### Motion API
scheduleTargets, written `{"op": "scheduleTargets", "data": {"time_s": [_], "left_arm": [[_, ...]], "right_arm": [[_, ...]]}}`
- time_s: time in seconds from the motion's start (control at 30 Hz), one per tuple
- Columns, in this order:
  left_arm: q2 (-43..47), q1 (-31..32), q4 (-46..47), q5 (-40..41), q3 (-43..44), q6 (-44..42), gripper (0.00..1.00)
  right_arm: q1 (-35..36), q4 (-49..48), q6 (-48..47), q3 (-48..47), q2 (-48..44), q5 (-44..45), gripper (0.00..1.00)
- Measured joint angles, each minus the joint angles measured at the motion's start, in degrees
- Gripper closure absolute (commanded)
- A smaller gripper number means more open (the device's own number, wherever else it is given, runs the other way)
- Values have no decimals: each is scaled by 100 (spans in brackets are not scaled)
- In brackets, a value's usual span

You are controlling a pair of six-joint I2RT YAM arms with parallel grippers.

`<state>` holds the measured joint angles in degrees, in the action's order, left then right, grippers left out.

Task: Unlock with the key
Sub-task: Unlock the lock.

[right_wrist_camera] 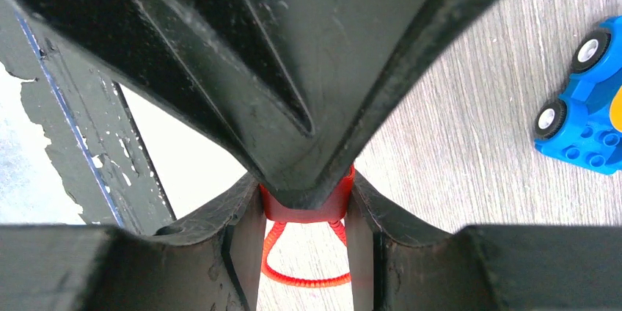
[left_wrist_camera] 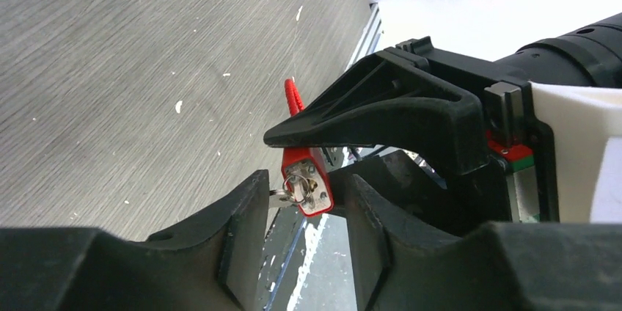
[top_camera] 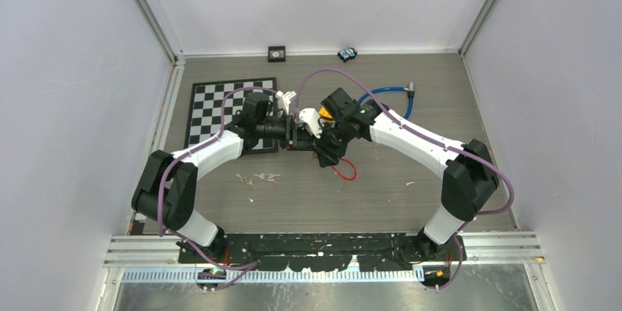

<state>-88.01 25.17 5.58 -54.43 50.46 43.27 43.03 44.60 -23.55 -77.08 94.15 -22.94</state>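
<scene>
The red padlock (right_wrist_camera: 304,207) hangs above the table, and my right gripper (right_wrist_camera: 304,194) is shut on its body. Its red coiled cable shackle (right_wrist_camera: 304,278) loops down between the fingers, and shows in the top view as a red cable loop (top_camera: 347,173). In the left wrist view the padlock (left_wrist_camera: 312,179) shows its metal underside. A silver key (left_wrist_camera: 281,196) on a ring sits in the keyhole. My left gripper (left_wrist_camera: 304,180) stands open round the lock's lower end. The key's head touches the left finger (left_wrist_camera: 246,216). In the top view both grippers meet mid-table, left gripper (top_camera: 297,135), right gripper (top_camera: 324,146).
A checkerboard (top_camera: 220,109) lies at the back left, a blue cable (top_camera: 389,94) at the back right. A blue toy car (top_camera: 347,53) and a small black square block (top_camera: 276,53) sit by the back wall. Loose keys (top_camera: 260,177) lie in front of the grippers.
</scene>
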Motion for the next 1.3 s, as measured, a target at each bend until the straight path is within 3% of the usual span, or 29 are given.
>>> {"op": "scheduleTargets", "data": {"time_s": [0.63,1.2,1.3], "left_arm": [[72,79,-332,142,192,-236,81],[61,140,-525,221,197,-636,81],[61,140,-562,232,197,-651,85]], "right_arm": [[0,17,0,0,2,37,100],[0,50,-2,4,0,42,100],[0,59,-2,7,2,44,100]]}}
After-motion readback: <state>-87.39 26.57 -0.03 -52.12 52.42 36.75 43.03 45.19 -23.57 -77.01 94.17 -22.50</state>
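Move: The key stands in the red lock's face, just between my left hand's open fingertips, about 1 cm to the right and 1 cm down. The lock body is some 3 cm to the right and 1 cm below my left hand. The toy truck is about 7 cm ahead, 5 cm right and 15 cm below; the loose keys are 8 cm back, 13 cm left and equally low. From my right hand, which grips the lock, the key lies about 2 cm left and 1 cm up. I close my left fingers by more than half of their opening and pinch the head of the key in the lock. As they shut, my left hand dips half a centimetre, rises about 1 cm, then eases down again, with the wrist rolling some 5 degrees. My right hand stays put and keeps its grip on the lock body. ##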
